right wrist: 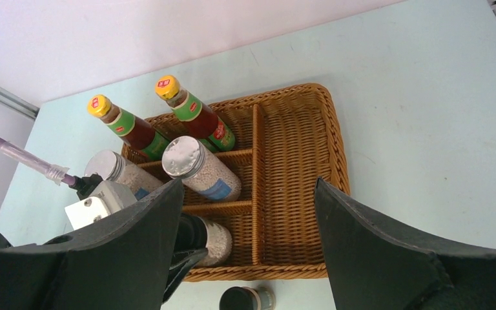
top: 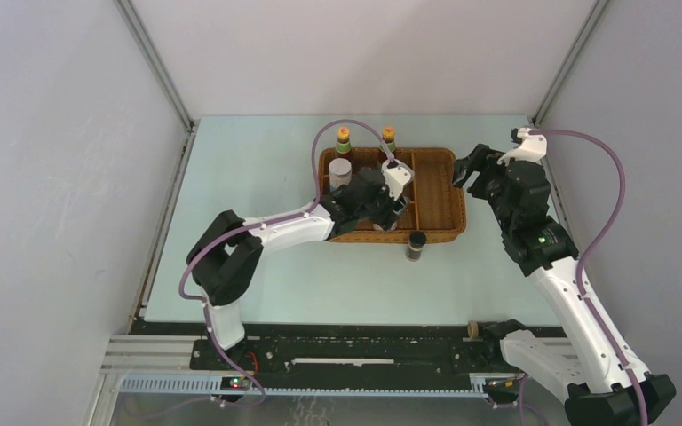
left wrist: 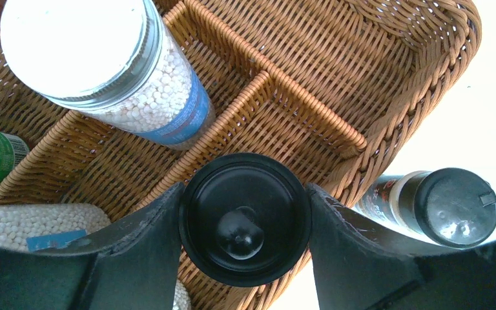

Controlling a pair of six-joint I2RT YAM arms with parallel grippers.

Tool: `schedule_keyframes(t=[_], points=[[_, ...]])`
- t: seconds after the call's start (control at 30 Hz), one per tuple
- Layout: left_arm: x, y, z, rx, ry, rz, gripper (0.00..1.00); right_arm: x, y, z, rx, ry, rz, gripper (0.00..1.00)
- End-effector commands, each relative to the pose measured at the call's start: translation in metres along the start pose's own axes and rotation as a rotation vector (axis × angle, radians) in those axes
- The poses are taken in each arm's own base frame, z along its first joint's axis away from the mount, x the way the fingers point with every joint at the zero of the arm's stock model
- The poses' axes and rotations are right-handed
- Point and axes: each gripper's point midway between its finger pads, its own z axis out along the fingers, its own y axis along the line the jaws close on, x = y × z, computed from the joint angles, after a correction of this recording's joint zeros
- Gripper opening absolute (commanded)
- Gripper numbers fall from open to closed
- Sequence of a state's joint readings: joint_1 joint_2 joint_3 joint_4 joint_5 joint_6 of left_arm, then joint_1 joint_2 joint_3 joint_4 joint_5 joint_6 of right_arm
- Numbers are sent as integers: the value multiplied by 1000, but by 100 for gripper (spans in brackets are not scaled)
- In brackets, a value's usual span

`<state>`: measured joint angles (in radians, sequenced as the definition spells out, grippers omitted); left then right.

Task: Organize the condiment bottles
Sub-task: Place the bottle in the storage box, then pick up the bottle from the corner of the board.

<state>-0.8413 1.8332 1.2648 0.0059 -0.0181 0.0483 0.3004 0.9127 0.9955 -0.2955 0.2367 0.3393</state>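
Note:
My left gripper (top: 393, 211) is opening around a white bottle's black cap (left wrist: 245, 218), which sits loosely between the two fingers. The bottle (right wrist: 223, 240) stands in a near compartment of the brown wicker tray (top: 440, 200). Two silver-topped shakers (right wrist: 194, 165) (right wrist: 106, 168) occupy the compartments behind it. Two yellow-capped sauce bottles (top: 344, 138) (top: 389, 135) stand at the tray's far side. A small dark bottle with a black cap (top: 416, 246) stands on the table just outside the tray's near rim. My right gripper (top: 466, 170) hovers open over the tray's right edge, holding nothing.
The tray's long right compartment (right wrist: 297, 181) holds nothing. Grey walls close in the table on the left, right and back. A small round brown object (top: 473, 329) lies by the rail at the near edge.

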Motion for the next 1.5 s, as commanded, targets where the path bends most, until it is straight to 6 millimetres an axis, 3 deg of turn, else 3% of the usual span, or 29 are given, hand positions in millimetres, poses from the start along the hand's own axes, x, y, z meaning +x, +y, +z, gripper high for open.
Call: schedule_keyframes(t=[0.0,0.23,0.43,0.77,1.0,1.17,1.47], points=[[-49,5,-1,-4,-130,-23,69,-10,2,1,-12,-35,-1,82],[-50,1,-1,24,-129,-21,85,-10,2,-1,-15,-37,0,82],[-56,5,-6,5,-139,-13,88,-12,3,-2,-21,-40,0,82],[-86,15,-41,-38,-200,11,89,-19,6,-8,-34,-59,8,82],[-100,10,-71,-12,-212,51,89,-25,1,-10,-11,-65,5,82],[-103,-18,-91,101,-195,127,89,-38,-16,-10,31,-87,27,83],[-100,-82,-109,294,-129,235,89,-60,-68,2,189,-117,84,83]])
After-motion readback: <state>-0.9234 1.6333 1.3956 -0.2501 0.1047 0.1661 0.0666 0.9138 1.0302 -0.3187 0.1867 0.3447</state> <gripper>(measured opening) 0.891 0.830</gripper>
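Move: Between the left fingers, held by its black lid, stands the black-lidded jar in the box's front compartment, its middle about 4 cm below the hand. The small spice bottle stands outside the front rim, roughly 8 cm back and 8 cm right of the left hand; the white-lidded jar is about 9 cm ahead and 2 cm right. From the right hand the black-lidded jar lies some 17 cm left, 2 cm ahead and 22 cm below. Letting go of the black-lidded jar, the left hand opens its fingers while easing up about a centimetre, then lifts quickly off the lid, some 10 cm up in all, and draws back about 6 cm over the front rim, swinging clockwise some 15 degrees. Late on, the empty right hand sweeps about 7 cm right, away from the box, also turning clockwise. ##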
